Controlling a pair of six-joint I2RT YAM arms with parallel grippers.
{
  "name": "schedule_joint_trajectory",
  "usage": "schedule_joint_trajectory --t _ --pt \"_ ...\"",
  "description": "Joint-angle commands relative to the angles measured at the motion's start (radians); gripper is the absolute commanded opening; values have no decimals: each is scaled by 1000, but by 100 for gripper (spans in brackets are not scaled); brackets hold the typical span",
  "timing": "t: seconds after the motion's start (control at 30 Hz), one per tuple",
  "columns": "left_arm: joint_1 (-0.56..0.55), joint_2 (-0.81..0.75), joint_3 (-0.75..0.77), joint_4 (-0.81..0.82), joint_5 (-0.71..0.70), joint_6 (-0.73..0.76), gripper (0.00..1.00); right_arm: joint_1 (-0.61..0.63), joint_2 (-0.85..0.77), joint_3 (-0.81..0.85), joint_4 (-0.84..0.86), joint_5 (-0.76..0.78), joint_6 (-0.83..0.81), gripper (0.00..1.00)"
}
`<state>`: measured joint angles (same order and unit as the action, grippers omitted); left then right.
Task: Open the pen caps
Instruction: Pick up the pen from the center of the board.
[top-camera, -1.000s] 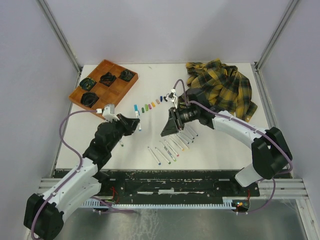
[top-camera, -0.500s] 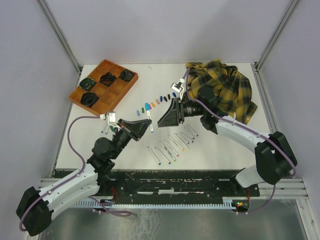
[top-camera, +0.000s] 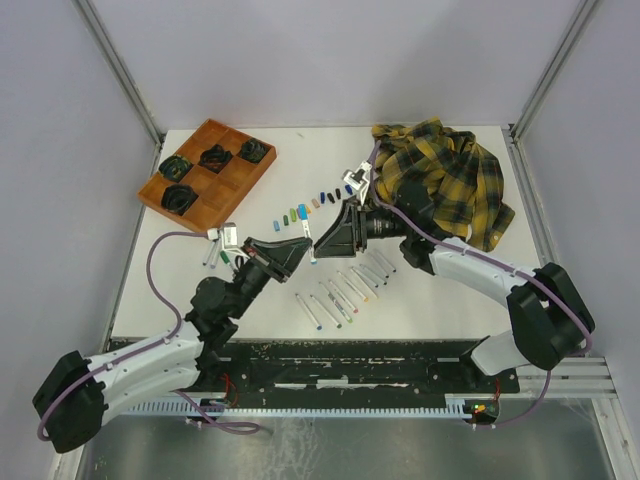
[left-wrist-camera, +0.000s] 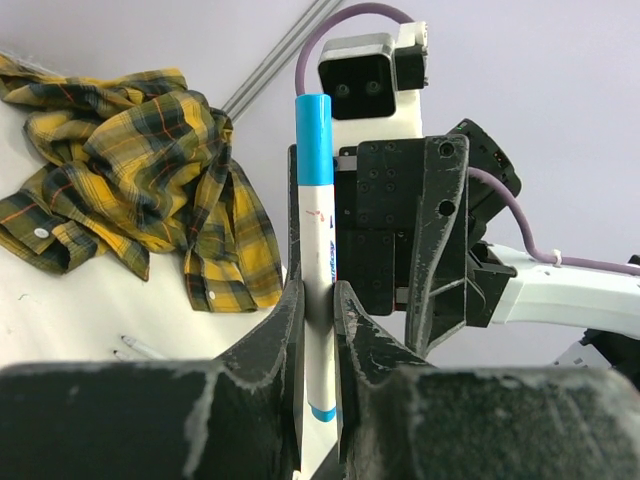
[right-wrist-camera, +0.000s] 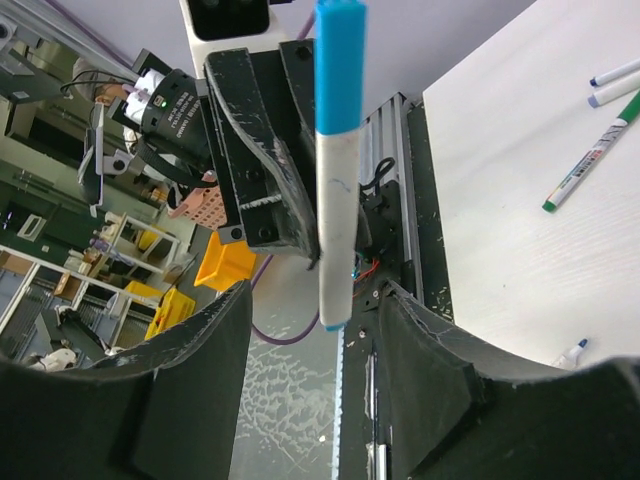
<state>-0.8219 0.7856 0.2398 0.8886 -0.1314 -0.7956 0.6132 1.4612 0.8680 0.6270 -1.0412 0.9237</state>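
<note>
My left gripper (top-camera: 297, 250) is shut on the white barrel of a marker (left-wrist-camera: 320, 250) that carries a blue pen cap (left-wrist-camera: 312, 130), held above the table. In the right wrist view the same marker (right-wrist-camera: 335, 220) and its blue cap (right-wrist-camera: 338, 65) stand upright in front of my right gripper (right-wrist-camera: 315, 298), which is open, with its fingers (right-wrist-camera: 205, 380) clear of the barrel on either side. From above, my right gripper (top-camera: 323, 240) faces the left one at close range. A row of loose pen caps (top-camera: 300, 209) in several colours lies on the table behind them.
Several uncapped white markers (top-camera: 345, 288) lie in a row under the right arm. A few more markers (top-camera: 214, 253) lie at the left. A wooden tray (top-camera: 222, 190) with dark items stands at the back left, and a yellow plaid shirt (top-camera: 450, 175) at the back right.
My left arm has lifted the blue-capped marker off the table and carried it right, up to the right gripper. My right gripper has turned and risen slightly to face it.
</note>
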Motion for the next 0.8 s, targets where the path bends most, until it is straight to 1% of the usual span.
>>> schedule_joint_trajectory --t 0.0,0.4,0.53,0.67,0.7,0.77 --pt "-22 28 23 111 -43 -28 3 24 -30 -1 79 16 -4 60" --pt "-47 67 37 138 -57 -22 3 58 -20 9 37 24 -27 47" --pt "-51 70 39 145 -59 -21 3 60 -16 14 17 26 -37 40" --pt "-51 66 39 144 -61 -22 3 61 -15 20 3 23 -48 29" --pt "-52 64 39 140 -63 -22 3 61 -16 22 -3 21 -51 25" --pt "-52 60 43 123 -71 -23 3 62 -18 25 -14 19 -61 13"
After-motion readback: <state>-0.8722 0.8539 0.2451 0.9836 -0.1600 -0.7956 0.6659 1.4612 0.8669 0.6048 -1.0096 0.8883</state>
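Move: The blue-capped pen already stands upright in the left fingers, its middle about 2 cm above that hand's point; the open right fingertips lie some 2 cm to the left hand's right and 1 cm farther out. From the right hand, the pen's middle is about 2 cm to the left, level fore and aft, and 2 cm up. Some 22 cm below that hand, the row of bare pens centres about 6 cm right and 1 cm back, the loose caps 17 cm ahead and 2 cm left. Keep the left gripper's hold on the pen and ease it about 1 cm right towards the right gripper. Bring the open right gripper roughly 1.5 cm back and left so its fingertips straddle the white barrel below the blue cap, then hold nearly still there and shut the fingers from over half open to nearly closed, pinching the barrel. ##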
